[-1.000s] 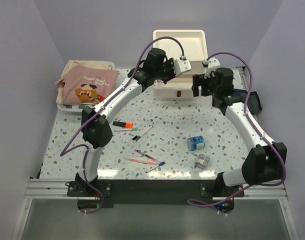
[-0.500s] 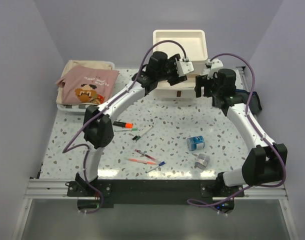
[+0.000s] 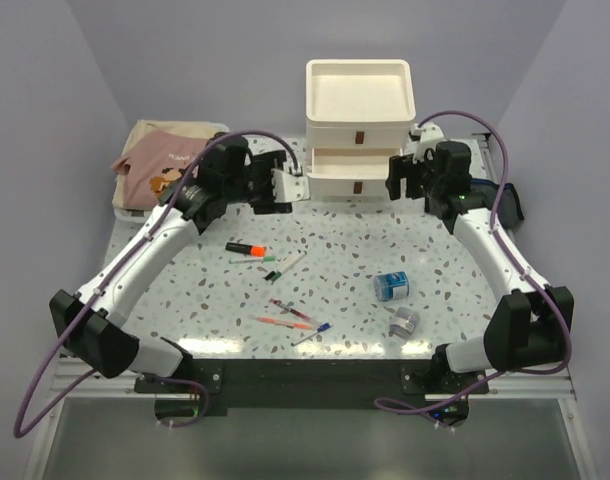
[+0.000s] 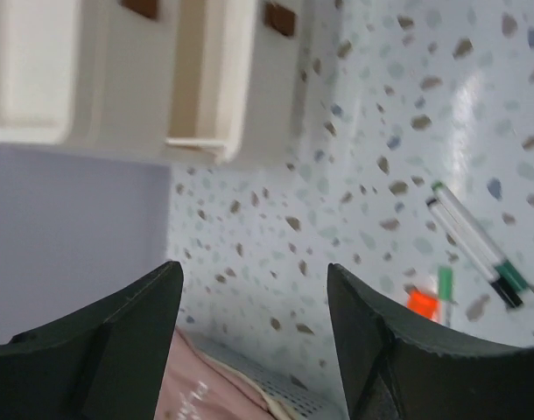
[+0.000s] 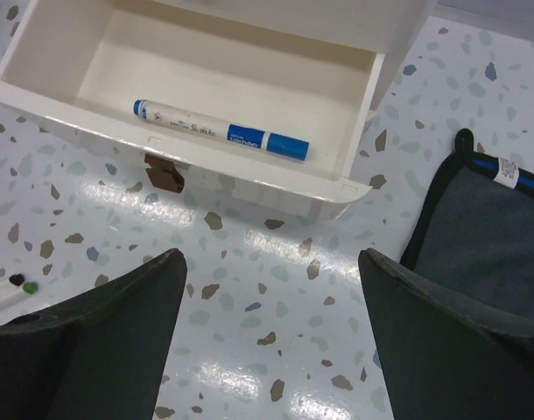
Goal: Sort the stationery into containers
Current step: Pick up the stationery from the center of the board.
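Note:
The cream drawer unit (image 3: 357, 110) stands at the back of the table. In the right wrist view one drawer (image 5: 92, 61) is pulled out, with a blue marker (image 5: 221, 131) lying inside. My right gripper (image 3: 397, 178) (image 5: 269, 255) hangs open and empty just in front of that drawer. My left gripper (image 3: 288, 187) (image 4: 254, 271) is open and empty, left of the unit. Loose on the table lie an orange marker (image 3: 245, 247) (image 4: 422, 302), green and black markers (image 3: 285, 266) (image 4: 477, 245), thin pens (image 3: 290, 315), a blue roll (image 3: 390, 286) and a grey roll (image 3: 405, 321). The navy pouch (image 3: 507, 205) (image 5: 486, 227) lies at the right.
A pink printed cloth (image 3: 175, 170) (image 4: 206, 385) lies on a pale perforated tray (image 3: 133, 215) at the back left, just beside my left arm. The drawer's brown handle (image 5: 165, 173) faces the table's middle. Purple cables loop above both arms.
My left arm has swung away from the drawer unit, down and to the left, and its jaws have opened. The right gripper has hardly moved.

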Controlling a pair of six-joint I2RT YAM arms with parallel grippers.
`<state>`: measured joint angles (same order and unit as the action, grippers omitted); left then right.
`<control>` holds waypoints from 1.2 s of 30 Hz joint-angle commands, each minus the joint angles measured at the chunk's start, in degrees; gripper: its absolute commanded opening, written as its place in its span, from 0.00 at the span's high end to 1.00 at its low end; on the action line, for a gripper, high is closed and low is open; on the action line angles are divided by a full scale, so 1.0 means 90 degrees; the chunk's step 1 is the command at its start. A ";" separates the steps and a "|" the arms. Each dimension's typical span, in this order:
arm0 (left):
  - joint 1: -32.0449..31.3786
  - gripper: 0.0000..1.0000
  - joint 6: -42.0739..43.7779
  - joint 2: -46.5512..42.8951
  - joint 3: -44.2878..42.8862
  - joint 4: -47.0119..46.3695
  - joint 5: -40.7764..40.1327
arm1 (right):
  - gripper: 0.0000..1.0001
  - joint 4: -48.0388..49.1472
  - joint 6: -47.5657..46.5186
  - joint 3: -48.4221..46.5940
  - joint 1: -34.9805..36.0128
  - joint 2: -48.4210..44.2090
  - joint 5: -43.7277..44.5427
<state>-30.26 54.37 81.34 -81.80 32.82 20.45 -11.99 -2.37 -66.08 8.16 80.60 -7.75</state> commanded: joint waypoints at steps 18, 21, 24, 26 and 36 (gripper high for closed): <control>0.0589 0.43 0.1585 0.1577 0.1940 0.0211 -0.0563 | 0.13 -0.0104 0.0097 -0.0138 -0.0038 -0.0020 -0.0760; 0.0706 0.46 0.1722 0.1831 0.1843 0.0211 -0.0699 | 0.13 -0.0113 0.0097 -0.0177 -0.0028 0.0019 -0.0751; 0.0901 0.45 0.1820 0.2094 0.1648 0.0240 -0.0865 | 0.13 -0.0133 0.0068 -0.0245 -0.0038 0.0058 -0.0750; 0.1047 0.46 0.1898 0.2289 0.1453 0.0299 -0.0885 | 0.13 -0.0133 0.0059 -0.0265 -0.0028 0.0097 -0.0760; 0.1185 0.50 0.2094 0.2759 0.1237 0.0650 -0.0817 | 0.13 -0.0113 0.0049 -0.0304 -0.0038 0.0224 -0.0760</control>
<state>-19.79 71.24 104.64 -68.86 36.77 12.56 -13.30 -1.54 -66.30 8.16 82.28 -13.21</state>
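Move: The orange-capped marker lies about 11 cm to the left gripper's left, only a centimetre or so farther out and some 27 cm below. The green-capped pen lies alongside, about 3 cm nearer the base than that marker and 2 cm to its right; the pair of white markers lies about 11 cm right of the orange-capped marker and 5 cm nearer. From the right gripper, the orange-capped marker is roughly 39 cm left, 6 cm back and 21 cm down. Drop the left gripper fast, about 20 cm, sweeping left and a little back, away from the open drawer, while the wrist tips some 40 degrees to point nearly straight down. Then ease it forward, left and a few centimetres lower until the fingertips stand over the orange-capped marker, narrowing the opening to about half without gripping yet. ##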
